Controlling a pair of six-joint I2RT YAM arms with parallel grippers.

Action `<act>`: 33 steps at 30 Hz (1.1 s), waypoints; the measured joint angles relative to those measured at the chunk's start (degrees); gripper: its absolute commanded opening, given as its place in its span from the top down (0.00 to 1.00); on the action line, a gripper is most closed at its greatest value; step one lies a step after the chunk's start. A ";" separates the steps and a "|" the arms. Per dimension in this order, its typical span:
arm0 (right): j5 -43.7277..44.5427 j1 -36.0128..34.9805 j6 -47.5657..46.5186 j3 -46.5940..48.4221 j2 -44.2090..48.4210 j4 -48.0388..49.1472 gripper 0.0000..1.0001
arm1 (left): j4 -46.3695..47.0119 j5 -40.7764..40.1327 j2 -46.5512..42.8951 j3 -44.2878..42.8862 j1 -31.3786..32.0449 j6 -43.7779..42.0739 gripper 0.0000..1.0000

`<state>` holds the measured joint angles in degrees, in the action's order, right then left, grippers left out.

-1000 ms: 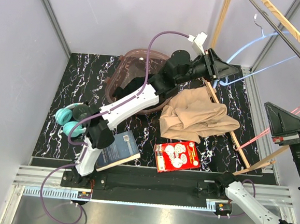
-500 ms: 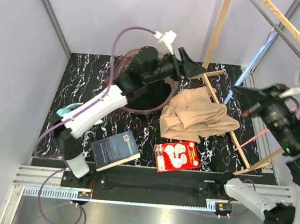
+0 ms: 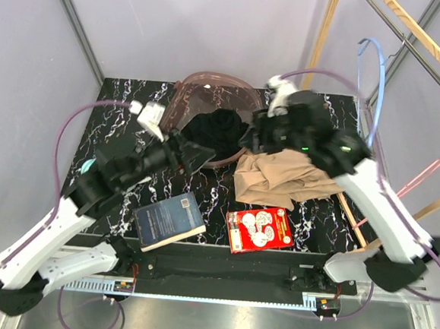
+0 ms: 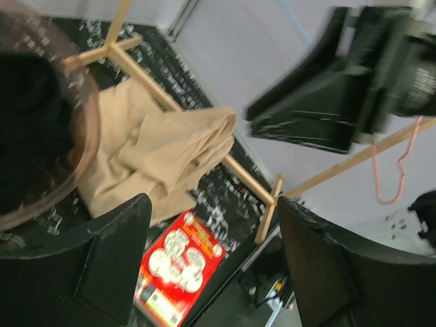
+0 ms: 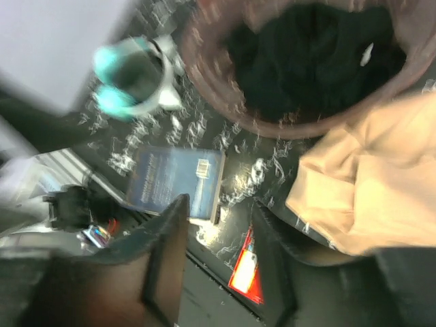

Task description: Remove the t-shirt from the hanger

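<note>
The tan t-shirt (image 3: 288,174) lies crumpled on the black marbled table, off any hanger; it also shows in the left wrist view (image 4: 157,146) and the right wrist view (image 5: 368,184). A bare blue hanger (image 3: 370,77) hangs from the rail at the far right. My left gripper (image 3: 196,153) is open and empty above the table, left of the basket front (image 4: 214,204). My right gripper (image 3: 254,137) is open and empty above the t-shirt's far left edge, by the basket (image 5: 221,204).
A brown basket (image 3: 181,93) holds a black cloth (image 3: 215,126). A blue book (image 3: 168,220) and a red box (image 3: 259,228) lie near the front. Teal headphones (image 5: 129,82) sit at the left. A wooden rack (image 3: 347,201) and a pink hanger (image 3: 433,162) stand at the right.
My left arm has swung back from the far right to the left middle. My right arm has swung in from the right over the basket and t-shirt. The blue hanger hangs free.
</note>
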<state>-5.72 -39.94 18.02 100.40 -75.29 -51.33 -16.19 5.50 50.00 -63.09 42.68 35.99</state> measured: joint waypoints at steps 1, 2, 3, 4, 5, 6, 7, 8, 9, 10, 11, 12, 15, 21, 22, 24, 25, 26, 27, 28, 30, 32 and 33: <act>2.03 -1.46 0.09 -0.90 -2.45 0.02 0.34 | -1.09 -0.55 -2.45 2.01 0.00 -0.11 0.21; 3.56 -1.92 0.31 -2.36 -4.26 0.22 0.25 | -2.16 -1.07 -4.55 3.80 0.00 -0.17 0.21; 5.16 -2.84 0.52 -4.79 -5.42 0.87 0.20 | -3.45 -1.51 -6.62 5.55 0.00 -0.15 0.21; 6.75 -3.10 0.92 -7.87 -6.16 1.03 0.15 | -4.68 -1.92 -8.57 7.10 -0.02 -0.13 0.21; 8.31 -3.15 1.29 -11.43 -6.34 1.46 0.11 | -5.81 -2.34 -10.51 8.31 -0.02 -0.11 0.21; 10.01 -3.15 1.77 -15.17 -6.05 1.92 0.00 | -7.08 -2.60 -12.13 9.16 -0.02 -0.09 0.21; 11.76 -3.13 2.23 -18.47 -5.66 2.32 0.00 | -8.31 -2.82 -13.62 9.77 0.00 -0.04 0.21; 13.81 -3.13 2.71 -22.69 -4.83 3.23 0.00 | -9.01 -3.10 -15.10 10.34 -0.02 -0.02 0.21; 15.19 -3.13 3.34 -25.16 -4.26 3.58 0.00 | -9.70 -3.34 -16.17 10.62 -0.02 0.02 0.21; 17.35 -3.15 4.48 -28.28 -3.41 3.93 0.00 | -10.43 -3.69 -17.90 11.19 -0.02 0.07 0.21; 18.64 -3.15 5.33 -29.83 -3.02 4.00 0.00 | -10.99 -3.87 -19.04 11.50 -0.02 0.13 0.21; 20.11 -3.13 6.75 -31.54 -2.54 4.70 0.00 | -11.30 -4.09 -20.20 11.96 -0.02 0.33 0.21; 24.44 -3.15 12.92 -34.93 -1.64 6.82 0.00 | -11.69 -4.39 -21.66 12.66 -0.02 0.70 0.21; 33.18 -3.15 29.05 -37.88 -1.18 8.63 0.00 | -12.09 -4.48 -21.29 13.14 -0.02 1.55 0.21; 34.32 -3.13 32.00 -37.94 -1.18 8.66 0.00 | -12.07 -4.46 -21.29 13.31 -0.02 1.62 0.21; 36.68 -3.13 37.90 -37.94 -1.36 8.68 0.00 | -12.13 -4.44 -21.38 13.75 -0.02 1.88 0.21; 37.31 -3.13 39.95 -37.94 -1.51 8.61 0.00 | -12.24 -4.44 -21.49 14.01 0.00 2.01 0.21; 38.32 -3.10 42.58 -37.94 -1.75 8.46 0.00 | -12.39 -4.44 -21.62 14.23 -0.02 2.08 0.21; 39.26 -3.06 45.31 -37.97 -1.99 8.28 0.00 | -12.44 -4.44 -21.88 14.56 -0.02 2.25 0.21; 39.93 -2.99 47.93 -38.05 -2.16 8.20 0.00 | -12.48 -4.44 -22.29 14.91 -0.02 2.45 0.21; 41.38 -2.64 53.86 -39.17 -2.05 8.28 0.00 | -12.74 -4.44 -23.08 15.34 -0.02 2.75 0.21; 42.29 -1.84 59.06 -41.09 -1.97 8.22 0.00 | -12.83 -4.44 -23.78 15.58 -0.02 3.06 0.21; 42.42 -1.38 60.81 -41.83 -1.97 8.17 0.00 | -12.85 -4.44 -23.93 15.61 -0.02 3.10 0.21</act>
<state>36.71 -41.32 78.83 58.57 -77.25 -43.16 -29.04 1.06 26.06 -47.48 42.65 39.09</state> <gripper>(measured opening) 0.994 0.781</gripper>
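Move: The beige t-shirt lies in a heap on the table about 12 cm to the right hand's right, 3 cm ahead and some 36 cm below. The pink-brown basket with the black cloth sits roughly 16 cm ahead of the right hand and 12 cm left; the red box is about 15 cm back and 5 cm right, both on the table. From the left hand, the t-shirt is some 23 cm right and 7 cm ahead, far below. The right hand drops fast towards the heaped beige t-shirt, about 25 cm down in all with most of it early, sliding some 10 cm right and a little forward, while its half-open fingers spread fully and the wrist swings clockwise by about 70 degrees and tips farther down, so the fingers slant forward and down over the cloth. Meanwhile the empty left hand backs off out of the way, going left, down and back by 6 to 7 cm each, its fingers staying open. ##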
